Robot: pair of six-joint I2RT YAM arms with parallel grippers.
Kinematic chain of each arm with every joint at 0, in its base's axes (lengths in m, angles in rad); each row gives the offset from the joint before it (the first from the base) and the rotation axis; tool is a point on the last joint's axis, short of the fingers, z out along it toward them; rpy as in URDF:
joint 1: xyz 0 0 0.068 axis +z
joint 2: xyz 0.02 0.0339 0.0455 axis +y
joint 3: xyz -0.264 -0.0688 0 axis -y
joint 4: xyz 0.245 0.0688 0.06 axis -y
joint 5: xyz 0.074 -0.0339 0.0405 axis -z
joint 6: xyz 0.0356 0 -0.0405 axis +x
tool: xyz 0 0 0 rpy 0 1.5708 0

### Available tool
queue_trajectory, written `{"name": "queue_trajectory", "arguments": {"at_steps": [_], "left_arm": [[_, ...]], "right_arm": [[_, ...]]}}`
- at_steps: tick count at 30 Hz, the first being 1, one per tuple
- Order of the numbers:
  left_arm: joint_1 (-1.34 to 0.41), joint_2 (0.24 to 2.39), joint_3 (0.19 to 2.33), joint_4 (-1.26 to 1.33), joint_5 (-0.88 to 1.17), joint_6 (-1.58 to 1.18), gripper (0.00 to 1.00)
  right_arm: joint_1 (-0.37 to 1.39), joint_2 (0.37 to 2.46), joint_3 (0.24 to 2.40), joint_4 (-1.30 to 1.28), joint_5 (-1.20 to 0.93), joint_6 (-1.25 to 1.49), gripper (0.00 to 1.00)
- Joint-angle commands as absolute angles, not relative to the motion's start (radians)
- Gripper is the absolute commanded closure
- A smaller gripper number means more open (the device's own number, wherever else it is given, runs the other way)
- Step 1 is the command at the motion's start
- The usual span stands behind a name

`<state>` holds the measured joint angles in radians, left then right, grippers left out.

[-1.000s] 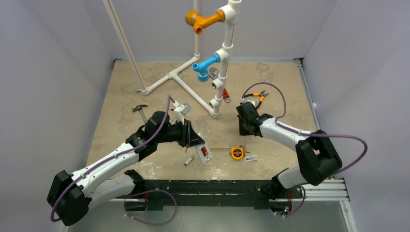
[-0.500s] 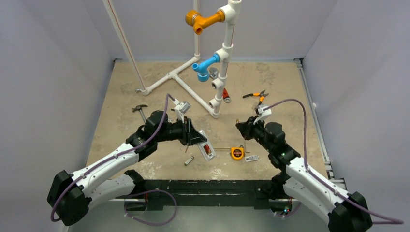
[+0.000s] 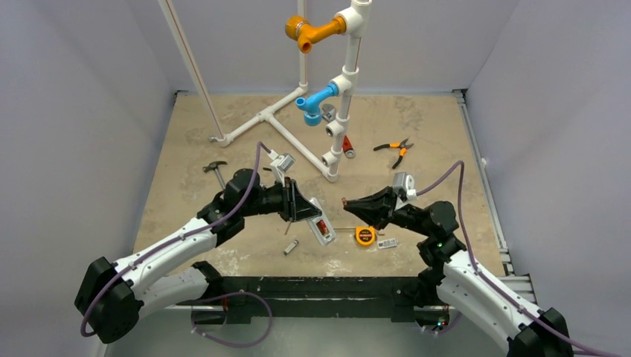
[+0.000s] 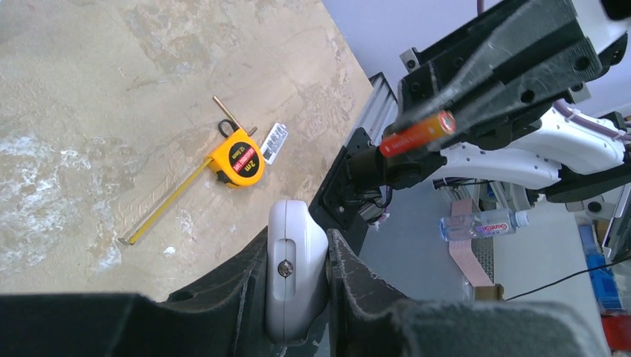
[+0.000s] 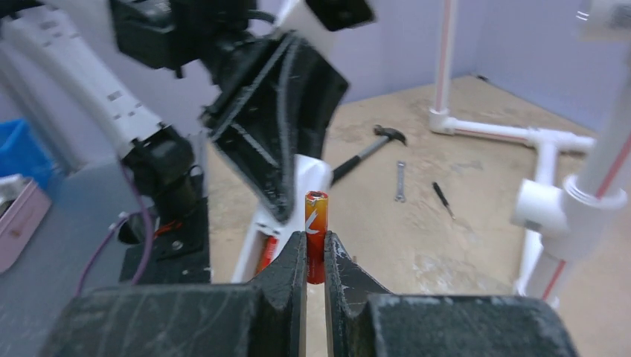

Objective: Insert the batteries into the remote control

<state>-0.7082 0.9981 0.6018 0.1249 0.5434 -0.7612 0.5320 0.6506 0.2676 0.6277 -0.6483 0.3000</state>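
Observation:
The remote control (image 3: 320, 222), a slim white handset, is held off the table in my left gripper (image 3: 307, 211), which is shut on its upper end. One red battery (image 3: 322, 227) lies in its open bay. In the left wrist view the remote's rounded end (image 4: 296, 256) sits clamped between the fingers. My right gripper (image 3: 347, 201) is shut on a second red battery (image 5: 315, 227), which stands upright between the fingers (image 5: 293, 264). It hovers just right of the remote (image 5: 301, 175), apart from it. The held battery (image 4: 417, 134) also shows in the left wrist view.
An orange tape measure (image 3: 364, 236) with its tape pulled out and a small labelled strip (image 3: 386, 243) lie right of the remote. A small silver cylinder (image 3: 291, 248) lies below it. A hammer (image 3: 216, 171), pliers (image 3: 394, 149) and a white pipe frame (image 3: 327, 160) stand farther back.
My right arm has swung from the back right toward the centre, bringing its battery close to the remote. The left gripper has shifted slightly right with the remote.

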Motion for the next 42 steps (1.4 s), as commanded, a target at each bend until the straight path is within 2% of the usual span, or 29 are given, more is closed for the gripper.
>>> {"name": "queue_trajectory", "arguments": {"at_steps": [1,9,15,20,25,42], "left_arm": [[-0.71,1.002,0.607,0.213,0.567,-0.769,1.0],[-0.711,1.0,0.57,0.347,0.614,-0.773,1.0],[-0.711,0.995,0.554,0.43,0.669,-0.769,1.0],[-0.711,0.986,0.528,0.567,0.737,-0.774,1.0],[-0.712,0.965,0.497,0.67,0.77,-0.788,1.0],[-0.712,0.911,0.446,0.708,0.717,-0.764,1.0]], "right_arm": [[0.535,0.652,0.309,0.716,-0.925,0.204,1.0],[0.535,0.678,0.366,0.553,-1.075,0.055,1.0],[0.552,0.699,0.393,0.556,-1.156,0.028,1.0],[0.571,0.694,0.458,0.412,-1.17,-0.073,1.0],[0.58,0.683,0.475,0.389,-1.165,-0.084,1.0],[0.657,0.681,0.478,0.387,-1.1,-0.067,1.0]]}}
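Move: The right hand holds the second battery. The remote's open battery compartment, with one battery already in, lies about 6 cm back and 6 cm to the left of that hand, some 4 cm lower. The tape measure is on the table roughly 2 cm ahead, 7 cm to the right and 23 cm below; the white plate is level, 14 cm right. From the left hand gripping the remote, the compartment is about 4 cm back and 2 cm right. Still pinching the battery, the right hand draws back some 9 cm and slightly left, quickly at first and then easing, to bring the battery close beside the remote's compartment; it turns about 30 degrees counter-clockwise. Meanwhile the left hand keeps its grip on the remote, lifts it about 5 cm and brings it back 3 or 4, tilting its fingertips upward. Whether battery and remote touch can't be seen. ##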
